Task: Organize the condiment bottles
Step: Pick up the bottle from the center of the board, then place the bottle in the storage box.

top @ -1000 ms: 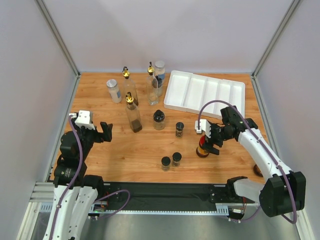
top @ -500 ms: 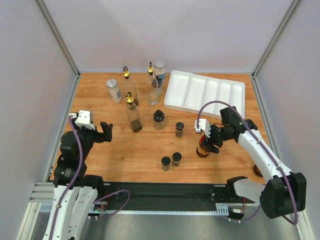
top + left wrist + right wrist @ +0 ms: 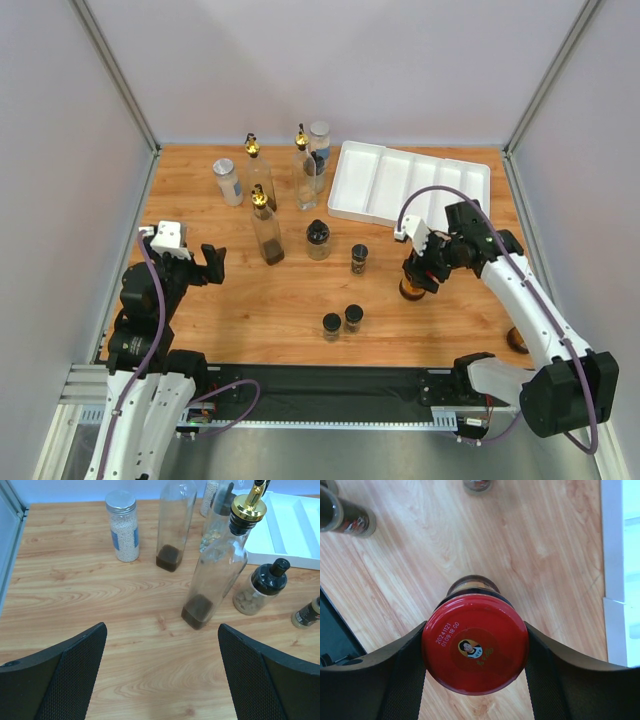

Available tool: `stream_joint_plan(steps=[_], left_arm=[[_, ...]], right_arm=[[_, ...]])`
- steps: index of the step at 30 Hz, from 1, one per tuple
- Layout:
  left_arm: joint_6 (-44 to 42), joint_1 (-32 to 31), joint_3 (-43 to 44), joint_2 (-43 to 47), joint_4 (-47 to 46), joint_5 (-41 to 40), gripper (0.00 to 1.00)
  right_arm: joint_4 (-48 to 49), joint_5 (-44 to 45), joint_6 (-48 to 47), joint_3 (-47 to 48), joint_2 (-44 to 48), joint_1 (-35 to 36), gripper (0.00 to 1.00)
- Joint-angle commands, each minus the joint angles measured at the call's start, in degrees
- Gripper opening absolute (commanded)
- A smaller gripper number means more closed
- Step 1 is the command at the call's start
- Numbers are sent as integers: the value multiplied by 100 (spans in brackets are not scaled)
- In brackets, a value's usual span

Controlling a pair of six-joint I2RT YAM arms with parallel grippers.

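My right gripper (image 3: 475, 652) is shut on a dark jar's red lid (image 3: 475, 636), seen from straight above; that jar (image 3: 411, 290) is at the table's right middle under the gripper (image 3: 424, 270). My left gripper (image 3: 161, 627) stands wide open with nothing in it, at the left (image 3: 213, 262). Three tall gold-spouted bottles (image 3: 266, 228) (image 3: 254, 168) (image 3: 304, 172) stand at the back centre with two silver-lidded jars (image 3: 227, 182) (image 3: 320, 140). A black-capped jar (image 3: 317, 239) and three small spice jars (image 3: 359, 258) (image 3: 331, 326) (image 3: 354, 318) stand mid-table.
The white divided tray (image 3: 410, 185) lies at the back right, just beyond the right gripper; its edge shows in the right wrist view (image 3: 620, 555). A dark object (image 3: 518, 340) is partly hidden behind the right arm near the front right edge. Grey walls enclose the table.
The right gripper's jaws have closed onto the red-lidded jar, and wrist and jar have shifted slightly toward the tray. The left arm has not moved.
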State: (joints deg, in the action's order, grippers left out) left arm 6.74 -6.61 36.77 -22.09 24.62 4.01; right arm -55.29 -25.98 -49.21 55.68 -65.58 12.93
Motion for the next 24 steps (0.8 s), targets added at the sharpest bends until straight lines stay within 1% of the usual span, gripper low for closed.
stream_joint_plan(steps=[1, 6, 12, 15, 16, 20, 24], left_arm=[[11, -42, -39, 20, -159, -6, 100], [11, -68, -39, 38, -168, 3, 100], [3, -77, -39, 38, -168, 3, 100], [11, -86, -39, 55, -168, -14, 100], [3, -86, -39, 47, -168, 12, 100], [2, -95, -48, 55, -177, 12, 100], [2, -103, -48, 47, -177, 21, 100]], right_arm=[[475, 110, 684, 557, 90, -97, 8], [729, 294, 1158, 944, -42, -387, 6], [1080, 348, 1598, 1418, -306, -967, 4], [1283, 409, 1827, 1752, -525, -1240, 2], [1362, 488, 1906, 1884, -587, -1449, 0], [1949, 813, 2187, 2131, -1016, -1714, 0], [2338, 1129, 2678, 2526, -1526, -2013, 0]])
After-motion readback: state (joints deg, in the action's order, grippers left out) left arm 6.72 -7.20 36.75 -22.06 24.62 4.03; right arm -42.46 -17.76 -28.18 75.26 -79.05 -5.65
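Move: Ahead and to the right of the right hand, which already holds the red-capped bottle just clear of the board, lies the white tray's right-hand compartment, about 24 cm forward, 13 cm right and 10 cm lower. The lone small bottle stands about 7 cm ahead and 13 cm left of this hand, the nearer of the paired small bottles 8 cm back and 15 cm left. From the left hand that compartment is roughly 24 cm forward, 63 cm right and 22 cm below. Carrying the red-capped bottle by its cap end, the right hand sweeps about 14 cm forward and 10 cm right towards the tray's right end, gathering speed, while rising 7 or 8 cm. The wrist swings some 40 degrees clockwise on the way, and the fingers keep their hold. ##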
